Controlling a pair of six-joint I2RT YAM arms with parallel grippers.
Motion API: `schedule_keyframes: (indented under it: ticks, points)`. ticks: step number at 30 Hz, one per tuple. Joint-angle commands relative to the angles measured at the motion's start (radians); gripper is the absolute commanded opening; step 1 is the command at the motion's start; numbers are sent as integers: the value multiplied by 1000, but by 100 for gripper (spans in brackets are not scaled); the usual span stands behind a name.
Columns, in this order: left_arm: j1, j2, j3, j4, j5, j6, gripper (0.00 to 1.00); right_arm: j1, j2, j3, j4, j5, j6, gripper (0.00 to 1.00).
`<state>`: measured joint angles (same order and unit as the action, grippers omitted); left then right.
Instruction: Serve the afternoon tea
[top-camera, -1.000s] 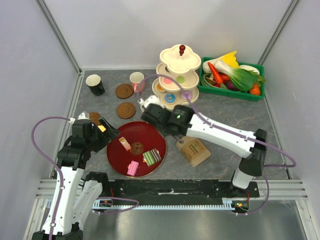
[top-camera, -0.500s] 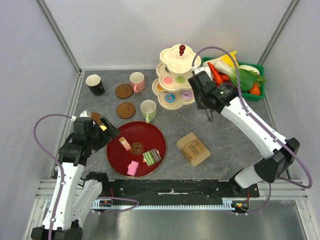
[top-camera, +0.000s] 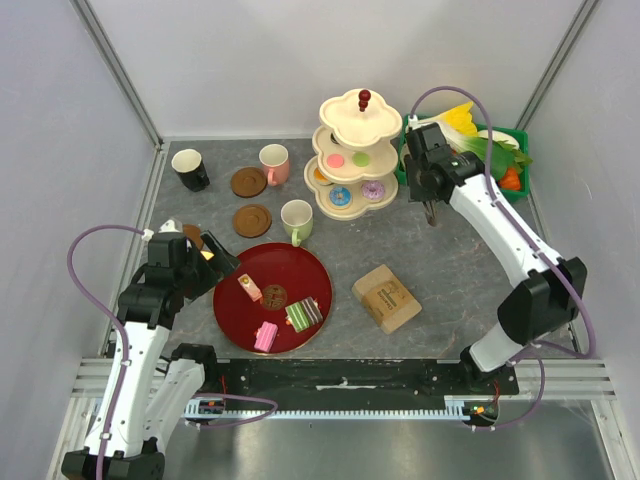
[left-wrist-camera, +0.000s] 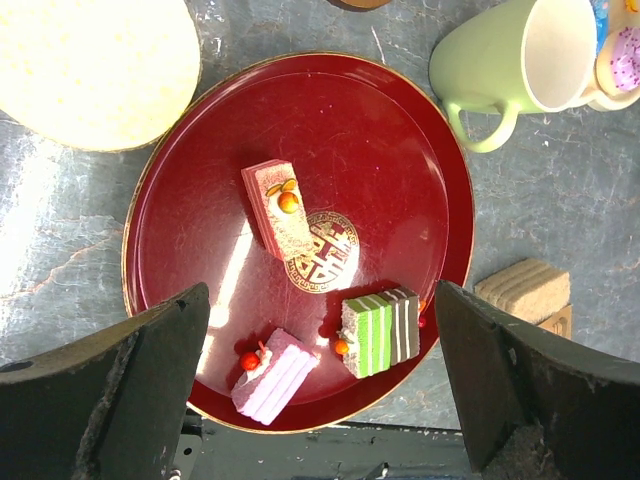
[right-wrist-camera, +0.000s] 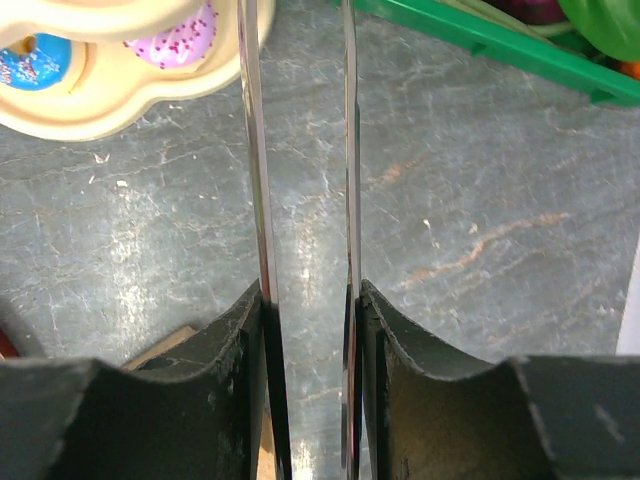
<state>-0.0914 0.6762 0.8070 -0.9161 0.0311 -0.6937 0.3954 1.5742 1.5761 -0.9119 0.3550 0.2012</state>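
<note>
A red tray at the front centre carries three cake slices: pink-and-orange, green-striped and pink. My left gripper hovers at the tray's left edge, open and empty; its wrist view shows the tray and slices between the wide fingers. A pale-green mug stands just behind the tray. The tiered stand holds donuts and macarons. My right gripper hangs right of the stand, jaws a narrow gap apart around metal tongs over bare table.
A pink mug, a black mug and two brown coasters sit at the back left. A tan block lies right of the tray. The green crate of vegetables stands at the back right.
The right arm has moved the metal tongs away from the pale-green mug behind the tray and swung right, past the stand toward the crate. The left arm has barely moved.
</note>
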Motion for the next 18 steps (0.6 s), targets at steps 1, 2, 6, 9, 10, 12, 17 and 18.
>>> schedule_keyframes:
  ticks: [1, 2, 6, 9, 10, 12, 17, 18]
  points:
    - [1, 2, 40, 34, -14, 42, 99, -1, 70, 99, 77, -53, -42, 40]
    - [1, 3, 41, 33, -14, 45, 99, 0, 88, 116, 74, -59, -46, 40]
    - [1, 5, 47, 25, -22, 46, 99, -3, 154, 180, 68, -70, -59, 40]
    - [-1, 5, 50, 23, -28, 45, 99, -1, 188, 214, 76, -91, -71, 40]
    - [2, 5, 52, 23, -27, 46, 99, 0, 197, 222, 82, -94, -75, 40]
    - [1, 5, 54, 23, -27, 46, 99, -1, 217, 237, 88, -97, -86, 40]
    - [-1, 16, 54, 23, -28, 42, 99, 2, 253, 251, 103, -111, -98, 40]
    - [1, 14, 54, 23, -28, 42, 99, -1, 256, 249, 110, -117, -101, 40]
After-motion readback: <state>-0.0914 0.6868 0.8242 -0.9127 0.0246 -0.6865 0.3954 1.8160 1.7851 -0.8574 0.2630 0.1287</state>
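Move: Ahead and to the left of the right hand, which already holds the metal tongs, stands the tiered stand, its middle about 16 cm out, 15 cm left and 9 cm lower. The green macaron on its middle tier is some 15 cm ahead, 12 cm left and 8 cm below. The vegetable crate sits roughly 25 cm ahead and 13 cm right, the cardboard box about 11 cm back and 6 cm left, both near 20 cm lower. From the left hand, the stand is about 25 cm ahead, 29 cm right, slightly lower. Easing forward and left towards the tiered stand, the right hand carries the tongs about 6 cm out and 4 cm left, nearly level after a slight early dip and slowing as it goes. The wrist turns some 5 degrees counter-clockwise while the fingers keep their hold on the tongs; the tongs' tips are out of sight. ##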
